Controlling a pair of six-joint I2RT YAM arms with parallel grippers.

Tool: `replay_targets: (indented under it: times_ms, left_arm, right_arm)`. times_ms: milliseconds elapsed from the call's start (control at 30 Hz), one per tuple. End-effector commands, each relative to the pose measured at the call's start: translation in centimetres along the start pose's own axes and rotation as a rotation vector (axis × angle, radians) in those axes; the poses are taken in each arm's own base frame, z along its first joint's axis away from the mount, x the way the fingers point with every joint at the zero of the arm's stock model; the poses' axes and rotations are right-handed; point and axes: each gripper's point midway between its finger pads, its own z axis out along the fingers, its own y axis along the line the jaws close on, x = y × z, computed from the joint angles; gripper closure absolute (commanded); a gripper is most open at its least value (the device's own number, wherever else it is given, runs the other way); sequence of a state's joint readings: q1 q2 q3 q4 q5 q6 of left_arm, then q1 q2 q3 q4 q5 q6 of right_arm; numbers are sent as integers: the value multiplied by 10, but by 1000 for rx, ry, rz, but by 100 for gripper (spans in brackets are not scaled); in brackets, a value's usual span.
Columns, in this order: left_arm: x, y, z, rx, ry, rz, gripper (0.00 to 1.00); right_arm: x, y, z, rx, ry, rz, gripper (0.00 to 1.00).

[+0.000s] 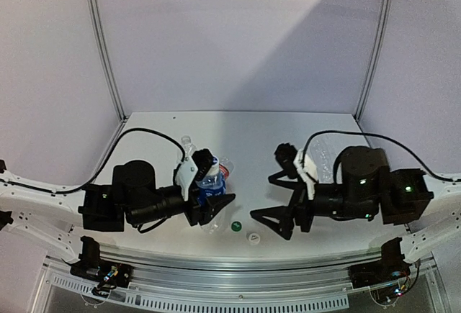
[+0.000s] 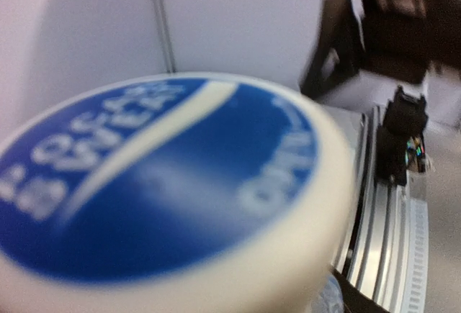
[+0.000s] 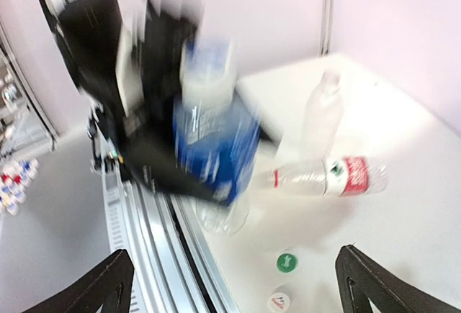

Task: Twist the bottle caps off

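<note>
My left gripper [image 1: 209, 187] is shut on the blue-labelled bottle [image 1: 214, 180], holding it tilted near the table's front edge. Its blue and white cap [image 2: 166, 176] fills the left wrist view, blurred, and still sits on the neck [image 3: 205, 68]. My right gripper [image 1: 270, 183] stands wide open to the right of that bottle with nothing between its fingers [image 3: 115, 277]. A green cap [image 1: 235, 225] and a white cap [image 1: 253, 237] lie loose on the table in front. A red-labelled bottle [image 3: 331, 176] lies on its side behind them.
An unlabelled clear bottle [image 1: 187, 144] stands behind the left gripper, and another clear bottle [image 1: 320, 156] is partly hidden behind the right arm. The metal rail [image 1: 238, 266] runs along the table's near edge. White walls close in the back and sides.
</note>
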State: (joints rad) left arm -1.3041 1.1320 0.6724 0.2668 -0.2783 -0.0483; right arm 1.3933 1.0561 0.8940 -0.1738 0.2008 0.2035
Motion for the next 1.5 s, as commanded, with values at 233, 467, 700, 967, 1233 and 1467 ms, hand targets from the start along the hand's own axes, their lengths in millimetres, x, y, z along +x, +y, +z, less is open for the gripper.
replay_targets:
  times_ms: [233, 467, 700, 967, 1233, 1467]
  left_arm:
    - [76, -72, -9, 453, 181, 194, 33]
    - [75, -90, -21, 572, 173, 168, 33]
    - [72, -98, -26, 628, 169, 140, 32]
    - [66, -99, -30, 637, 146, 125, 32]
    - [67, -98, -24, 619, 154, 113, 32]
    - [64, -98, -27, 628, 139, 108, 32]
  right_arm:
    - [-27, -18, -20, 77, 208, -79, 14]
    - [-6, -6, 25, 10, 316, -83, 22]
    - [5, 21, 41, -155, 342, -103, 24]
    - [12, 51, 37, -339, 353, -130, 23]
    - [5, 58, 41, -376, 310, -116, 22]
    - [7, 58, 54, -373, 294, -107, 27]
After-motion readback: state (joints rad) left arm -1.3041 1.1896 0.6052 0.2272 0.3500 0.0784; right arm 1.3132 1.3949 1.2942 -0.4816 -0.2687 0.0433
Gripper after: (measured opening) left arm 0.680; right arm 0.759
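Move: The left hand grips the blue bottle upright; from the right hand, the bottle's white cap stands about 12 cm to the left, 4 ahead and 5 higher. From the left hand that empty right gripper is some 11 cm to the right, 4 back and 3 higher. On the table, the loose green cap lies about 8 cm ahead and 7 left of the right hand, the loose white cap 4 ahead and 1 left, both roughly 24 below. Drawing back about 10 cm and down 6, the left hand keeps its hold on the blue bottle and turns some 35 degrees clockwise, then waits. The right hand lifts 9 cm, swings down again with its fingertips dipping, then goes left and back to the bottle's cap, turning counter-clockwise while its open fingers narrow partway around the cap without gripping it. ##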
